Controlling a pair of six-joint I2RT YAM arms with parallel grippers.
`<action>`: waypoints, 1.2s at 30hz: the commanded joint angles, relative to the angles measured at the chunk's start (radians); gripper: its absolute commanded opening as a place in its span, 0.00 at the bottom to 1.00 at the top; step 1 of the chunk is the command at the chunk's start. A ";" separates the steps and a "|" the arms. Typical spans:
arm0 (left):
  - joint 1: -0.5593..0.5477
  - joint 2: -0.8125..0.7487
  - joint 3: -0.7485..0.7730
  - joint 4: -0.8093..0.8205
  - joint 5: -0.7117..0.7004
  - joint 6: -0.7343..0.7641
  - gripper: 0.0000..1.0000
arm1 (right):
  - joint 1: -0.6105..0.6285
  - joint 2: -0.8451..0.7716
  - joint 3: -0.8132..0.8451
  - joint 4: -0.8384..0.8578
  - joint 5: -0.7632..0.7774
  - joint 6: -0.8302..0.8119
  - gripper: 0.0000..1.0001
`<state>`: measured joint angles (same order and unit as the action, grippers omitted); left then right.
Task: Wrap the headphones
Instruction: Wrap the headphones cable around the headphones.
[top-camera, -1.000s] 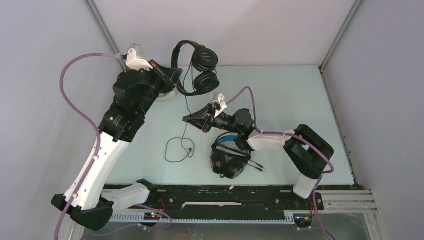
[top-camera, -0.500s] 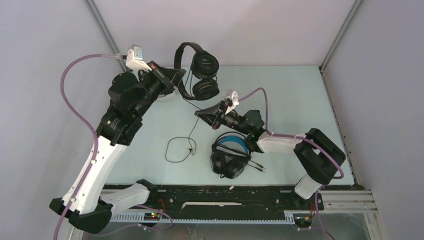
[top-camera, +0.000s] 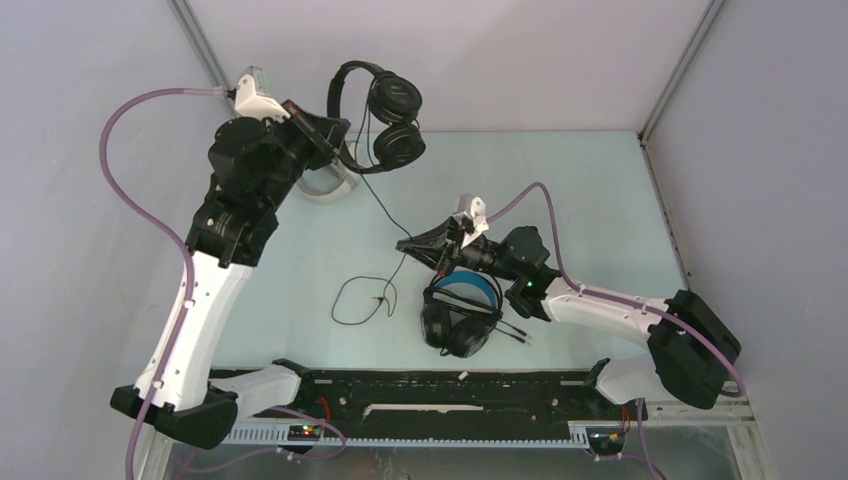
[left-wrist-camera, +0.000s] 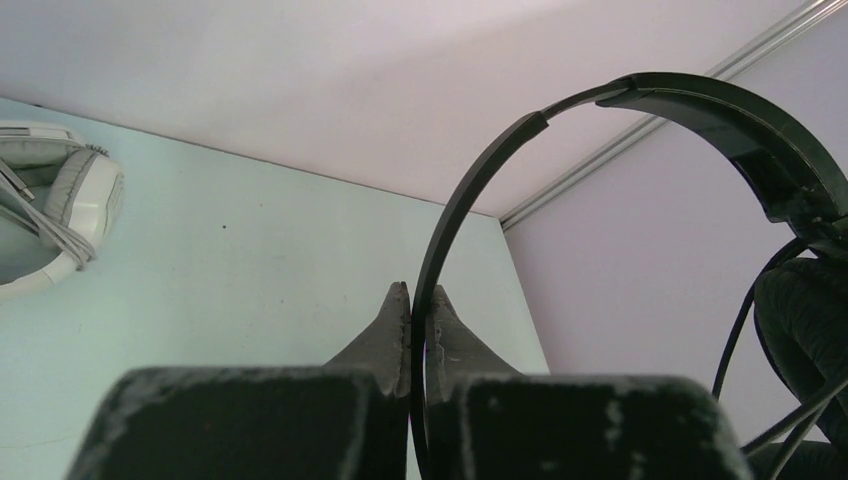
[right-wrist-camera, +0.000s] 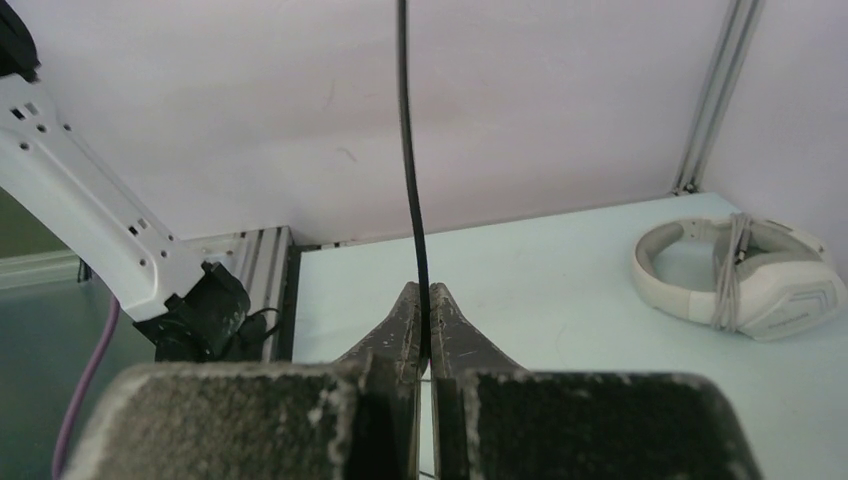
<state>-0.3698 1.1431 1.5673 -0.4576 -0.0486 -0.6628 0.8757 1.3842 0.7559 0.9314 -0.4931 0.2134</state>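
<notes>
My left gripper (top-camera: 343, 132) is raised at the back left, shut on the thin headband of the small black headphones (top-camera: 385, 118), whose ear cups hang to its right. In the left wrist view the headband (left-wrist-camera: 470, 180) runs between my fingertips (left-wrist-camera: 395, 315). Their cord (top-camera: 383, 205) slants down to my right gripper (top-camera: 402, 243), which is shut on it. The cord (right-wrist-camera: 410, 180) rises straight up from those jaws. Its loose end lies looped on the table (top-camera: 358, 300). The bulky black pair with a blue-lined headband (top-camera: 460, 308) lies under the right arm. The white-grey pair (right-wrist-camera: 740, 272) lies with its cord wound round the band.
The white-grey pair (top-camera: 328, 188) sits at the back left, partly hidden by the left arm. Enclosure walls and metal corner posts (top-camera: 675, 75) bound the table. The black base rail (top-camera: 450, 385) runs along the near edge.
The left gripper has carried the small black headphones left and toward the back. The right gripper has slid right and nearer with the cord, which now stretches longer between them.
</notes>
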 joint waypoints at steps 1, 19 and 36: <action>0.019 -0.004 0.084 0.045 0.000 0.003 0.00 | -0.004 -0.028 -0.039 -0.066 0.016 -0.048 0.00; 0.105 -0.008 0.095 -0.024 0.203 0.100 0.00 | -0.077 -0.074 -0.079 -0.040 -0.006 -0.009 0.00; 0.118 0.031 0.077 -0.168 0.403 0.416 0.00 | -0.253 -0.167 -0.079 -0.044 -0.150 0.111 0.00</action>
<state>-0.2565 1.1790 1.5974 -0.6430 0.3729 -0.2859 0.6449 1.2659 0.6712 0.8936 -0.6106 0.3077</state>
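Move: The right gripper grips the black headphones' cable; the black headphones, held by the band in the left gripper, hang about 14 cm ahead of it and 16 cm higher, straight ahead. The blue-band headphones lie some 12 cm to its right, level with it, about 28 cm below; the loose cable end is 9 cm left and 2 cm ahead, on the table. From the left gripper, the right gripper's hold on the cable is roughly 11 cm back, 6 cm right and 16 cm below. Keep both grippers shut. Dip the right one a little, then draw the cable about 7 cm to the right and 4 cm forward, rising again, out past the lower earcup. Drift the left gripper slightly left, then bring the headphones down about 5 cm and a little back, turning clockwise some 20 degrees while rolling its left side up, to meet the cable. ##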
